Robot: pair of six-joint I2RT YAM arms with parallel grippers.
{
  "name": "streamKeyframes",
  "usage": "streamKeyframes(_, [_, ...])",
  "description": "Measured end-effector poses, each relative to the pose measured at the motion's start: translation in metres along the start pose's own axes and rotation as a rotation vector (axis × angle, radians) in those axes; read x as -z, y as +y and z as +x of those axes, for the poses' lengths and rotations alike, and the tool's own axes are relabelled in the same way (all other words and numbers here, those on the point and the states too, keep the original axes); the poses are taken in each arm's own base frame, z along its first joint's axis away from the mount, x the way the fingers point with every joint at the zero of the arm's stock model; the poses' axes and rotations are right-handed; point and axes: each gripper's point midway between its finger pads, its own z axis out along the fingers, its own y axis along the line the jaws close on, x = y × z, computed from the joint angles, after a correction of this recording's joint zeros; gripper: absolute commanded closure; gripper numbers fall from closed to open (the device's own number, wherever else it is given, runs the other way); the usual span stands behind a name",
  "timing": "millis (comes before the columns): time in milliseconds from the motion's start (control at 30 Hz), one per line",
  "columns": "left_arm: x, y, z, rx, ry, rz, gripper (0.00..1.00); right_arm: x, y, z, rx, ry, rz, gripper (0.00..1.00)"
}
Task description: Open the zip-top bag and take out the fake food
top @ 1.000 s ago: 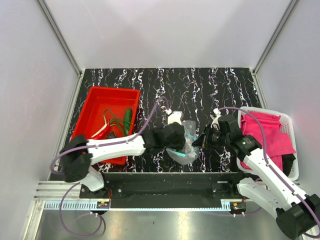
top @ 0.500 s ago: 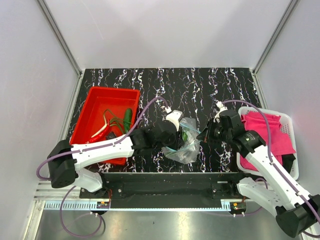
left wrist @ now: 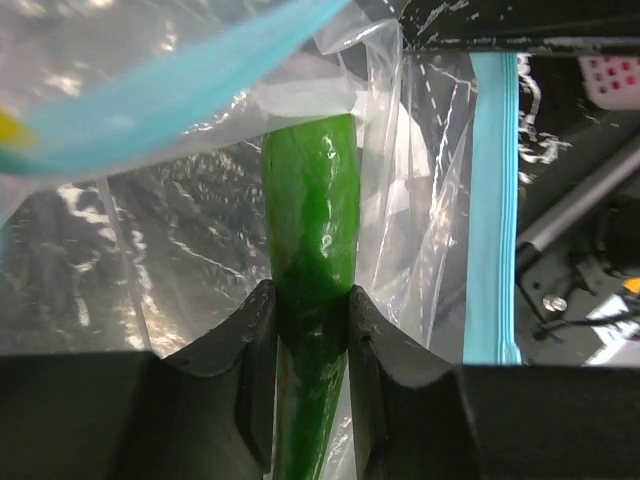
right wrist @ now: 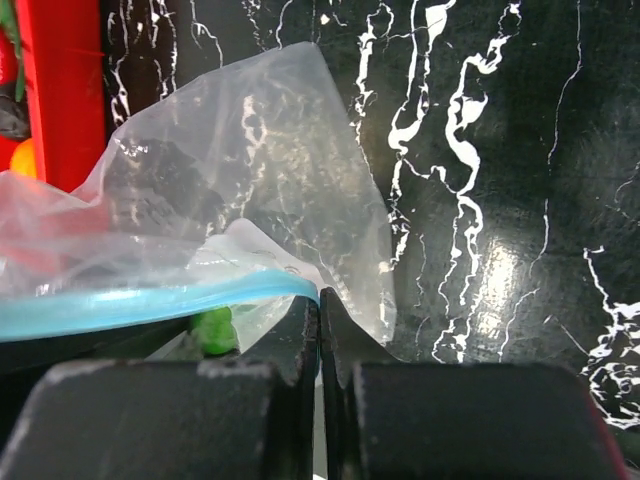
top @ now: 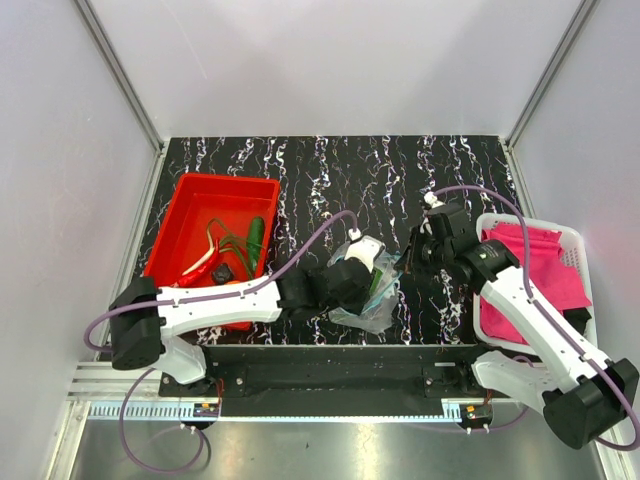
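Observation:
The clear zip-top bag (top: 372,305) lies crumpled at the table's near middle, between both grippers. My left gripper (top: 371,282) reaches into its mouth. In the left wrist view this gripper (left wrist: 312,300) is shut on a glossy green piece of fake food (left wrist: 310,210), with clear plastic and the blue zip strip (left wrist: 493,200) around it. My right gripper (right wrist: 320,300) is shut on the bag's edge by the zip strip (right wrist: 150,305) and holds it up. The green piece (right wrist: 212,330) shows under that strip. In the top view the right gripper (top: 408,262) is at the bag's right side.
A red tray (top: 190,205) at the left holds a dark green cucumber (top: 256,236), a red chili (top: 200,268) and other toy pieces. A white basket (top: 575,250) with a pink cloth (top: 535,265) stands at the right, beside my right arm.
My left gripper has moved right, into the bag's mouth. My right gripper has shifted slightly back with the bag's edge, and the bag has been pulled and reshaped.

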Motion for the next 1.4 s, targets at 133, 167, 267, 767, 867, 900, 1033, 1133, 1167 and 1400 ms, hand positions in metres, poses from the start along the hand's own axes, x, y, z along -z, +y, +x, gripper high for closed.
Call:
streamKeyframes(133, [0.004,0.008,0.001,-0.030,-0.032,-0.038,1.00,-0.002,0.000,-0.002,0.015,0.007,0.006,1.00])
streamKeyframes(167, [0.006,0.010,0.001,-0.034,-0.037,-0.045,1.00,-0.002,0.001,-0.002,0.018,0.009,0.001,1.00])
streamKeyframes(267, [0.010,0.014,0.000,-0.038,-0.059,-0.050,1.00,-0.001,0.006,-0.002,0.023,0.014,-0.023,1.00])
streamKeyframes(767, [0.051,-0.005,-0.017,-0.162,-0.255,0.210,1.00,0.010,0.039,0.013,0.036,0.083,-0.227,1.00])
streamKeyframes(867, [0.053,-0.011,-0.019,-0.165,-0.264,0.239,1.00,0.007,0.040,0.018,0.033,0.098,-0.257,1.00])
streamKeyframes(900, [0.054,-0.015,-0.020,-0.164,-0.270,0.256,1.00,0.006,0.040,0.020,0.030,0.106,-0.263,1.00])
streamKeyframes(1033, [0.054,-0.031,-0.033,-0.130,-0.304,0.311,1.00,0.005,0.037,0.025,0.024,0.109,-0.273,1.00])
streamKeyframes(1133, [0.052,-0.044,-0.058,-0.045,-0.368,0.322,1.00,0.005,0.030,0.024,0.016,0.086,-0.253,1.00])
streamKeyframes(1167, [0.053,-0.047,-0.068,-0.015,-0.397,0.323,1.00,0.006,0.028,0.024,0.014,0.080,-0.246,1.00])
streamKeyframes(1400, [0.074,-0.044,-0.154,0.298,-0.636,0.394,1.00,0.003,0.017,0.026,-0.002,0.068,-0.199,1.00])
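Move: The left fingers already grip the green cucumber inside the bag. The red bin's middle lies about 34 cm to this hand's left, 9 cm ahead and some 12 cm below; the cucumber already in the bin is about 25 cm left and 11 cm ahead. The bag's body is just beneath, 1 cm back and level sideways. From the right hand, pinching the bag's rim, the held cucumber is about 7 cm left, 5 cm back and 3 cm below. Upwards, slowly at first with a slight shift left and then back, the left hand draws the gripped cucumber out through the bag's mouth, then speeds up and swings right and forward, some 16 cm higher in all. Its wrist rolls about 40 degrees, bringing the steep fingers up nearly level. The right hand keeps its pinch on the rim, giving way about 4 cm left, easing partly back, and ending 2.5 cm nearer its base. ##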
